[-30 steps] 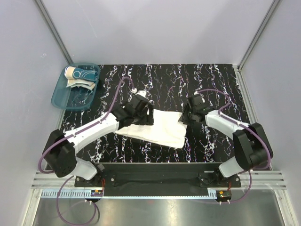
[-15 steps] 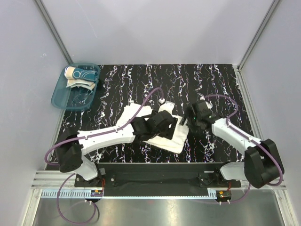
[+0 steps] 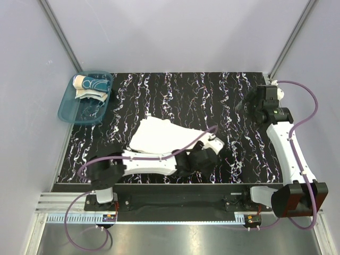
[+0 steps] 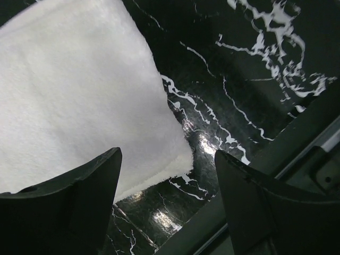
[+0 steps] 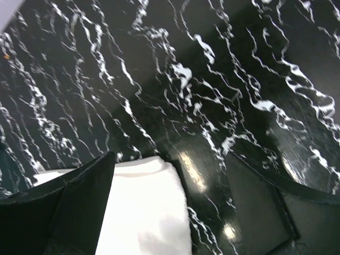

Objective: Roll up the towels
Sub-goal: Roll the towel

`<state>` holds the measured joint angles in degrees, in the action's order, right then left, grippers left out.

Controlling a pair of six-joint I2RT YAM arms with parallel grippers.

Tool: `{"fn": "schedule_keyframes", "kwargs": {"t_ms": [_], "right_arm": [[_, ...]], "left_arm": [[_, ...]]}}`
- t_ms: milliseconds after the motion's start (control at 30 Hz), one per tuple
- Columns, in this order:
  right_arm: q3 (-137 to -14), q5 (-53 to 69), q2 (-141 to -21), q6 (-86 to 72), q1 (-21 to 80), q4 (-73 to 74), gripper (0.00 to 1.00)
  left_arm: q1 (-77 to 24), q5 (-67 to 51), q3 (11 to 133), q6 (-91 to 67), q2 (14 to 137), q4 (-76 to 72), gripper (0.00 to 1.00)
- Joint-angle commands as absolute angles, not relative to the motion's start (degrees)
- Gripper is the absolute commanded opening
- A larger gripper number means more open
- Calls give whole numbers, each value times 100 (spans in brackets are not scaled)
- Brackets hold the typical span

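Note:
The white towel (image 3: 156,135) lies folded flat on the black marbled table, left of centre. My left gripper (image 3: 210,158) hovers open just past the towel's near right corner, close to the table's front edge. In the left wrist view that towel (image 4: 79,90) fills the upper left, its corner lying between the spread fingers (image 4: 79,196) of the left gripper (image 4: 167,154). My right gripper (image 3: 245,104) hangs open, raised at the back right, holding nothing. In the right wrist view the towel (image 5: 143,212) sits far below the right gripper (image 5: 169,155). The patterned towel (image 3: 90,84) rests in the tub.
A translucent teal tub (image 3: 79,109) stands at the back left corner of the table. The metal front rail (image 3: 175,191) runs just in front of my left gripper. Grey walls close in the left, right and back sides.
My right gripper has opened, let go of the towel and swung up to the back right. My left arm has swept right along the front edge, off the towel.

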<state>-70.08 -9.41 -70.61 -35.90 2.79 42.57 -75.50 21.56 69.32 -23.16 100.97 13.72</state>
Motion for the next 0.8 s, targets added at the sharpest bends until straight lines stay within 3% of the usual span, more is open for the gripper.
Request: {"fn": "schedule_keyframes", "kwargs": {"t_ms": [0,167,533,700,767], "right_arm": [[-6794,-730,-6803,-3358,185,4649,92],[-6566,-607,-6750,-3366,132,4597,93],[-6583,-571,-6829,-3322,114,4570,93],[-6548,-580,-6882,-3331,123,4562,93],[-6548,-554,-6899,-3349,123,4535,92]], "left_arm": [[-7725,2496,7583,-2118,10502,1361,75],[-7875,3162,7744,-2433,10819,1784,72],[-7901,3155,7129,-2883,11074,1495,66],[-7901,3155,6996,-2778,11171,1240,57],[-7901,3059,7005,-2751,11250,1222,47]]}}
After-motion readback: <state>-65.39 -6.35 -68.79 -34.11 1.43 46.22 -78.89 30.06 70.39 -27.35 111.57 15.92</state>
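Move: The white towel's near right corner lies about 8 cm below the left gripper, some 1 cm back and 2 cm to its left. The towel's middle is about 9 cm ahead and 16 cm left of that gripper, its far right corner roughly 12 cm ahead and 2 cm to the right. From the right gripper, the near right corner lies some 20 cm back, 17 cm left and 20 cm below. Lower the open left gripper about 7 cm onto the towel's near right corner, drifting a little right and then back left, and rolling some 10 degrees so its left side lifts. Near the bottom start closing the fingers astride the towel's edge, down to about half open. Meanwhile ease the open right gripper some 3 cm back and 3 cm down, then hold it clear of the towel. ##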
